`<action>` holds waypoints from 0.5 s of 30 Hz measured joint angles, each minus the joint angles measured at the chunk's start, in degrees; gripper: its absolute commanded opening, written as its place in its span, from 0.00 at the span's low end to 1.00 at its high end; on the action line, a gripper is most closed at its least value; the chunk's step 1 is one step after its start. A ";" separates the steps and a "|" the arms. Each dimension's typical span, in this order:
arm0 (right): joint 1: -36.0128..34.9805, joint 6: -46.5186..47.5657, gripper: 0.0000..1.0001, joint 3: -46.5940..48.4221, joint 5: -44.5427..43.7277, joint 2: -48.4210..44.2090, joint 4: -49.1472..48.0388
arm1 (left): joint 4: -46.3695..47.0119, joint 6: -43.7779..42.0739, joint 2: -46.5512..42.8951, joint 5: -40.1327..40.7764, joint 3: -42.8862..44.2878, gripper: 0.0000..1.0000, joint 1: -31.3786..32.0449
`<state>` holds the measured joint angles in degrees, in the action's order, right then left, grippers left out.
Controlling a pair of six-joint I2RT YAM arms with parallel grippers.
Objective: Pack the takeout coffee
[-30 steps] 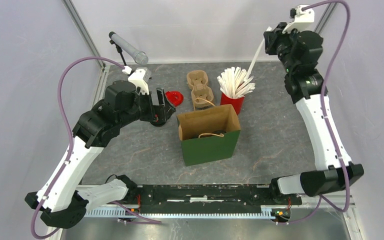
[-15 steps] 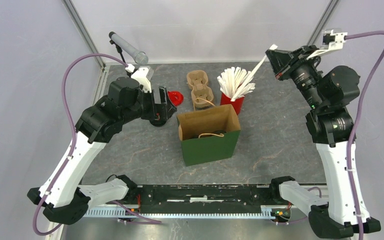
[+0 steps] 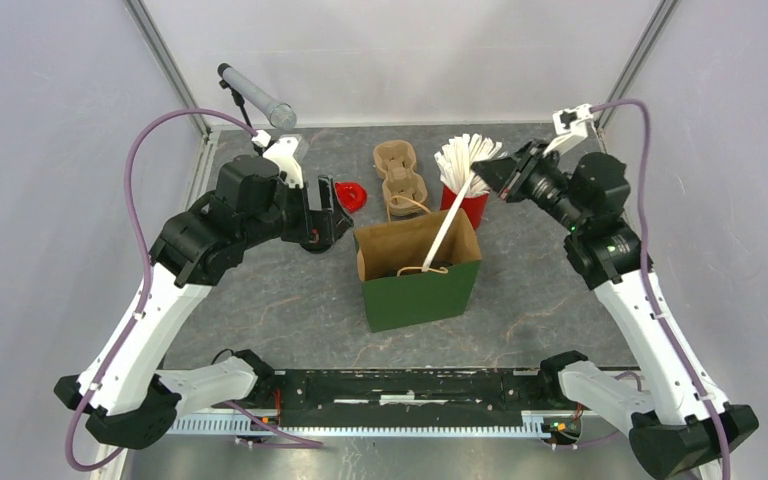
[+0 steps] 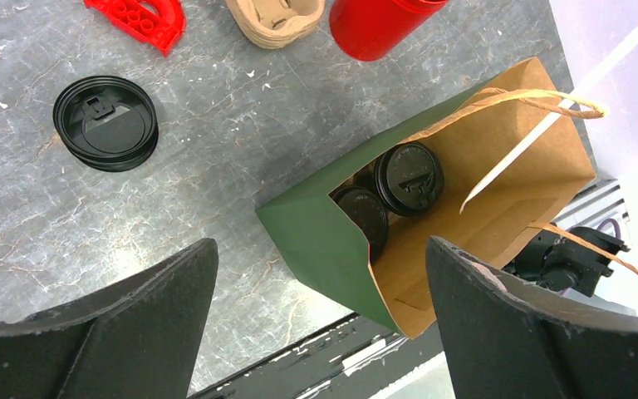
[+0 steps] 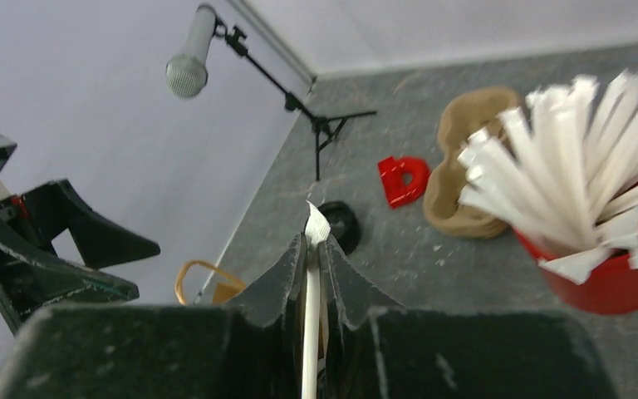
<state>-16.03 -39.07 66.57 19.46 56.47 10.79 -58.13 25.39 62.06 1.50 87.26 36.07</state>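
A green paper bag [image 3: 420, 292] with a brown inside stands open at the middle of the table. Two coffee cups with black lids [image 4: 409, 176] [image 4: 364, 213] stand inside it. My right gripper [image 3: 488, 173] hovers above the bag's far right corner, shut on a white wrapped straw [image 3: 448, 222]. The straw slants down, its lower end inside the bag [image 4: 322, 237]. In the right wrist view the straw [image 5: 311, 307] runs between the shut fingers [image 5: 295, 266]. My left gripper [image 3: 322, 213] hangs left of the bag, open and holding nothing [image 4: 317, 246].
A red cup [image 3: 468, 206] full of wrapped straws [image 3: 472, 158] stands behind the bag. Beside it lie a cardboard cup carrier [image 3: 399, 178] and a red plastic piece [image 3: 349, 194]. A stack of black lids [image 4: 105, 123] lies left of the bag. A microphone [image 3: 255, 96] stands at the back left.
My right arm has swung down from high at the back right toward the bag, carrying the straw; the straw's lower end now reaches into the bag. The left arm has hardly moved.
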 measured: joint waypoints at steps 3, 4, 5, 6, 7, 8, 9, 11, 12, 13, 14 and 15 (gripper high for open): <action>-3.72 -0.87 0.34 -2.69 -0.39 0.17 -0.63 | -0.28 0.02 -0.24 0.02 0.11 1.00 0.00; -4.50 -1.20 0.37 -2.99 -0.44 0.26 -0.83 | -0.31 0.00 -0.35 0.04 0.11 1.00 0.00; -5.55 -1.11 0.41 -3.19 -0.44 0.35 -1.07 | -0.33 0.02 -0.44 0.07 0.11 1.00 0.00; -6.05 -1.01 0.45 -3.21 -0.50 0.39 -1.16 | -0.37 0.02 -0.52 0.09 0.11 1.00 0.00; -6.36 -0.76 0.49 -3.21 -0.72 0.39 -1.36 | -0.39 0.02 -0.57 0.11 0.11 1.00 0.00; -6.38 -0.33 0.50 -3.19 -1.40 0.39 -1.53 | -0.42 0.02 -0.59 0.15 0.13 1.00 -0.02; -6.36 0.46 0.51 -2.97 -2.16 0.48 -1.42 | -0.50 0.02 -0.61 0.24 0.13 1.00 0.00; -6.36 2.95 0.51 -1.46 -4.35 1.27 -0.61 | -0.52 0.02 -0.61 0.50 0.13 1.00 0.00; -6.36 4.26 0.51 -0.26 -5.31 1.92 -0.02 | -0.52 0.00 -0.61 0.63 0.13 1.00 0.00; -6.34 6.05 0.51 1.51 -6.56 2.91 1.07 | -0.55 0.00 -0.63 0.94 0.13 1.00 0.00; -6.27 7.82 0.51 3.32 -7.82 4.07 1.62 | -0.55 0.00 -0.68 1.05 0.13 1.00 0.00; -6.12 9.25 0.51 4.79 -8.74 5.05 2.03 | -0.55 0.00 -0.74 1.22 0.13 1.00 -0.02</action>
<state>-22.15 -29.82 71.35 10.72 61.52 12.82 -58.67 25.39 61.32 2.72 87.39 36.05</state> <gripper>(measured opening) 0.513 0.996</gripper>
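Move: The straw already hangs from the right fingers over the bag, whose middle is about 12 cm back of that hand, 9 cm to its left and 27 cm below. The red straw cup stands some 8 cm ahead and 3 cm right of the hand, the cup tray about 17 cm ahead and 13 cm left, both well below. From the left hand the bag lies roughly 16 cm right, 4 cm back and 21 cm down. The straw, pinched in the right fingers, is carried about 3 cm left, a couple of centimetres down and a little back, its lower end brought in over the cup lids in the bag, and let go as the fingers open to about half. The emptied hand then turns back, drawing forward some 3 cm, with a couple of centimetres up and to the right. ##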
